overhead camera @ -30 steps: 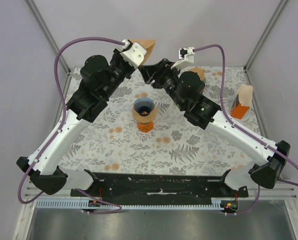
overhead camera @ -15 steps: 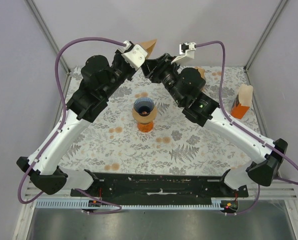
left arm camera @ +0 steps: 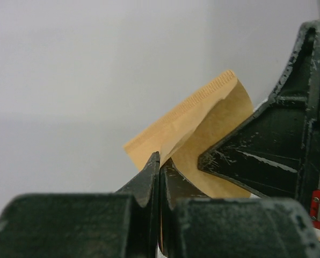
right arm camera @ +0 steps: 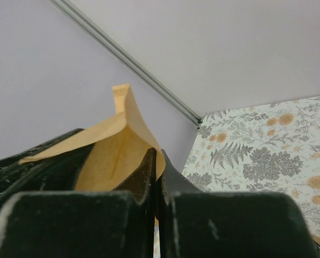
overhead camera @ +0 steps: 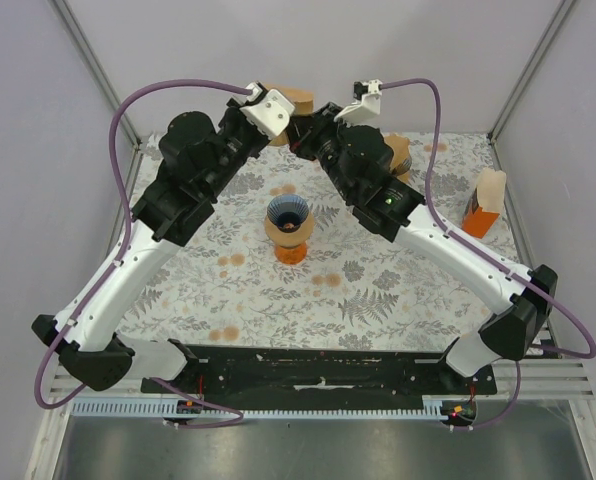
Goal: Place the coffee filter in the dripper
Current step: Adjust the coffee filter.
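The brown paper coffee filter (overhead camera: pixel 297 97) is held high over the back of the table, between both grippers. My left gripper (overhead camera: pixel 281 112) is shut on one wall of the filter (left arm camera: pixel 203 123); the jaws meet at the filter's lower edge (left arm camera: pixel 160 161). My right gripper (overhead camera: pixel 305 128) is shut on the opposite wall of the filter (right arm camera: pixel 111 148), which has spread open. The blue-rimmed dripper (overhead camera: pixel 289 221) stands on an orange base at the table's middle, below and in front of both grippers. It holds no filter.
An orange and white box (overhead camera: pixel 485 203) stands at the right side. A stack of brown filters (overhead camera: pixel 399 151) lies behind the right arm. Metal frame posts (overhead camera: pixel 93 62) rise at the back corners. The tablecloth (overhead camera: pixel 358 290) is floral.
My right gripper has moved level toward the back of the table to the filter and shut on its free wall. The filter has gone from a flat point to a spread, opened shape.
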Controlling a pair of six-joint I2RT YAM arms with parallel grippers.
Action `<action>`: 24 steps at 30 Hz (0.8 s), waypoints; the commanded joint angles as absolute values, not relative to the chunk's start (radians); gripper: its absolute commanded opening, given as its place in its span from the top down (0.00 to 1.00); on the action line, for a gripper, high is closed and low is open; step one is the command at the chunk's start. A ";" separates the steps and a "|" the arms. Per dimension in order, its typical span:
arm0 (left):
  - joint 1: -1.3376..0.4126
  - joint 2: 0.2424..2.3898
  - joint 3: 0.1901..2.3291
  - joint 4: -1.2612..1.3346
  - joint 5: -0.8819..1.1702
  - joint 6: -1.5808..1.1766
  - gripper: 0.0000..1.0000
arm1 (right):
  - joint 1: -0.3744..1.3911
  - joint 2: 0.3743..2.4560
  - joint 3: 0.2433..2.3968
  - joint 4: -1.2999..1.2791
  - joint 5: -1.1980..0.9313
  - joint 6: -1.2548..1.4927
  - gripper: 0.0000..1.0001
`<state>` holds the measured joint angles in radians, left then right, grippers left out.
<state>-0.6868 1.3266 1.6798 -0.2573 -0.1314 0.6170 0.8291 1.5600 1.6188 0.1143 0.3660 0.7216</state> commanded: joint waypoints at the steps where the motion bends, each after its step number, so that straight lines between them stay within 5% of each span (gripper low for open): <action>1: -0.692 1.307 1.715 -0.137 -0.189 0.719 0.98 | 0.825 1.548 1.646 0.055 0.436 0.712 1.00; 19: -0.678 1.313 1.710 -0.340 -0.172 0.505 0.97 | 0.785 1.459 1.617 -0.164 0.375 0.499 1.00; 24: -0.660 1.411 1.808 -0.652 -0.052 0.289 0.70 | 0.749 1.486 1.683 -0.397 0.220 0.483 1.00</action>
<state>-0.6769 1.3525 1.7298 -0.4267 -0.1272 0.5049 0.7784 1.4826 1.6135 -0.1814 0.3279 0.5415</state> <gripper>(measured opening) 0.248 0.006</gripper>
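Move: Both grippers already pinch the coffee filter high in the air. From the right hand, the blue dripper on the orange server is about 7 cm back, 3 cm left and 29 cm below; the filter's middle is some 3 cm ahead, 3 left and 4 above. The other filled dripper stands roughly 4 cm ahead and 19 to the right, about 30 cm down. From the left hand, the blue dripper lies about 5 cm back, straight below by some 33 cm. Keep the right gripper shut on the filter; bring it down and rightward, about 4 cm each way, away from the left gripper, rolling its left side down some 20 degrees. With the left gripper, lift slightly and hold, then sink, tip the fingertips down, and part the fingers around the filter's edge near the end. ##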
